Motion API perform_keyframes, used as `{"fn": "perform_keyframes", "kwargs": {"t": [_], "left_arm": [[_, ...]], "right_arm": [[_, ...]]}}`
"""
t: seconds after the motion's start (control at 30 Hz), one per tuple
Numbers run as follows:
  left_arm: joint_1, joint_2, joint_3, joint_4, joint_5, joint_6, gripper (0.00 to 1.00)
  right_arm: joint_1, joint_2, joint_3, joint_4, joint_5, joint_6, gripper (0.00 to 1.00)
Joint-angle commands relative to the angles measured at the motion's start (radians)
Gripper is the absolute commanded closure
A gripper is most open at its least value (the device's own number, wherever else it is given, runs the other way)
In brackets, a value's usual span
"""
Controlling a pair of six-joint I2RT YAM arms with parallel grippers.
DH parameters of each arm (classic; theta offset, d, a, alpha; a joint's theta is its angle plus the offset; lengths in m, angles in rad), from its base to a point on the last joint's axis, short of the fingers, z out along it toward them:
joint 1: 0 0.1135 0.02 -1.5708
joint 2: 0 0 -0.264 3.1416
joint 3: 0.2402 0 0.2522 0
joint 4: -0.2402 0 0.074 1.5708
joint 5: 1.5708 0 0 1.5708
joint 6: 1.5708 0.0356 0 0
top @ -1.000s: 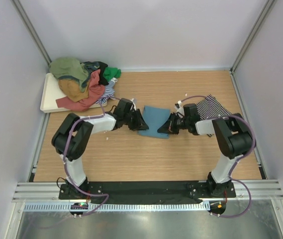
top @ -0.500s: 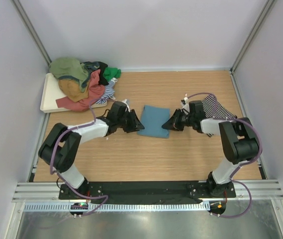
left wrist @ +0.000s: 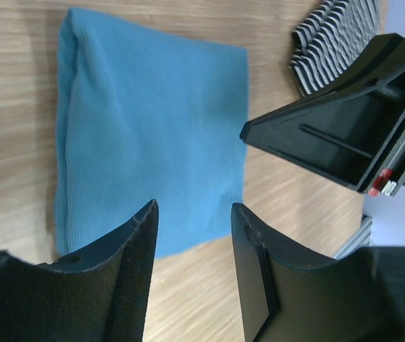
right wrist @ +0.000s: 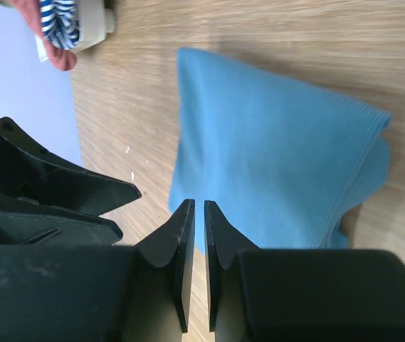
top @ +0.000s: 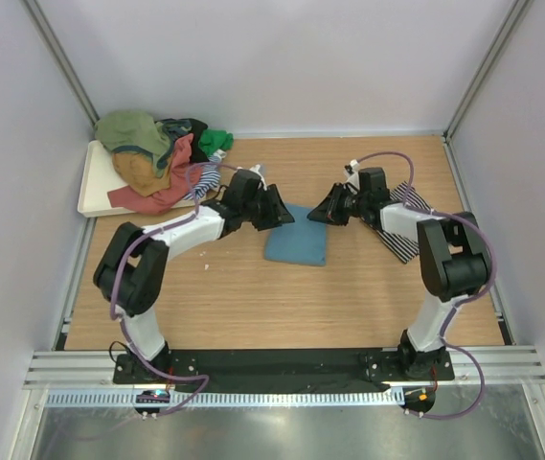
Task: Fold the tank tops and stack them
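A folded teal-blue tank top [top: 296,241] lies flat on the wooden table, also in the left wrist view [left wrist: 152,135] and the right wrist view [right wrist: 280,164]. My left gripper [top: 278,208] [left wrist: 193,209] hovers over its far left corner, open and empty. My right gripper [top: 321,209] [right wrist: 197,205] hovers over the far right corner, its jaws a narrow slit apart with nothing between them. A black-and-white striped tank top [top: 403,228] [left wrist: 337,35] lies at the right, partly under the right arm. Several more tank tops [top: 157,158] are heaped at the back left.
The heap rests on a white tray [top: 93,187] against the left wall. Walls close in the table on the left, back and right. Both grippers face each other closely above the teal top's far edge.
Both grippers have let go of the teal top's side edges, the left one opening wider, and risen toward its far side. The teal top stays folded on the table.
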Motion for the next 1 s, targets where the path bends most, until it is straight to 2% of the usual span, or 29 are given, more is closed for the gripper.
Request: {"fn": "perform_keyframes", "kwargs": {"t": [0.0, 0.17, 0.23, 0.3, 0.4, 0.57, 0.7, 0.83, 0.87, 0.97], "left_arm": [[0.023, 0.114, 0.081, -0.008, -0.017, 0.012, 0.54], [0.060, 0.257, 0.170, -0.002, -0.006, 0.001, 0.56], [0.066, 0.276, 0.204, -0.055, -0.107, 0.024, 0.56], [0.078, 0.255, 0.224, -0.108, -0.121, 0.061, 0.54], [0.077, 0.180, 0.176, -0.122, -0.149, 0.096, 0.50], [0.075, -0.041, 0.064, -0.162, -0.226, 0.141, 0.41], [0.075, -0.146, -0.032, -0.145, -0.258, 0.159, 0.25], [0.075, -0.141, -0.037, -0.148, -0.241, 0.173, 0.19], [0.075, -0.138, -0.037, -0.154, -0.238, 0.179, 0.18], [0.072, -0.147, -0.032, -0.174, -0.238, 0.181, 0.17]], "right_arm": [[0.005, 0.084, 0.044, 0.057, -0.004, 0.041, 0.84], [0.000, 0.241, 0.092, 0.110, 0.010, 0.087, 0.85], [-0.009, 0.261, 0.112, 0.109, 0.009, 0.087, 0.85], [-0.008, 0.253, 0.124, 0.086, 0.009, 0.066, 0.81], [-0.009, 0.180, 0.112, 0.057, 0.038, 0.032, 0.68], [-0.004, 0.005, 0.031, -0.018, 0.149, -0.029, 0.49], [-0.004, -0.167, -0.040, -0.094, 0.340, -0.097, 0.39], [-0.006, -0.274, -0.006, -0.279, 0.534, -0.152, 0.31], [-0.006, -0.281, 0.008, -0.358, 0.646, -0.164, 0.23], [-0.004, -0.257, 0.070, -0.468, 0.893, -0.181, 0.23]]}}
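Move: The folded blue tank top lies some 8 cm under the left hand, its middle about 3 cm to the right and 1 cm back. From the right hand its middle is about 4 cm left, 2 cm back and 7 cm down. The folded striped tank top is roughly 24 cm to the right hand's right, level with it and 7 cm down; the clothes pile is about 34 cm left and 16 cm ahead of the left hand. Both hands dip about 7 cm over the blue tank top, then rise, opening and parting 8 cm each. ##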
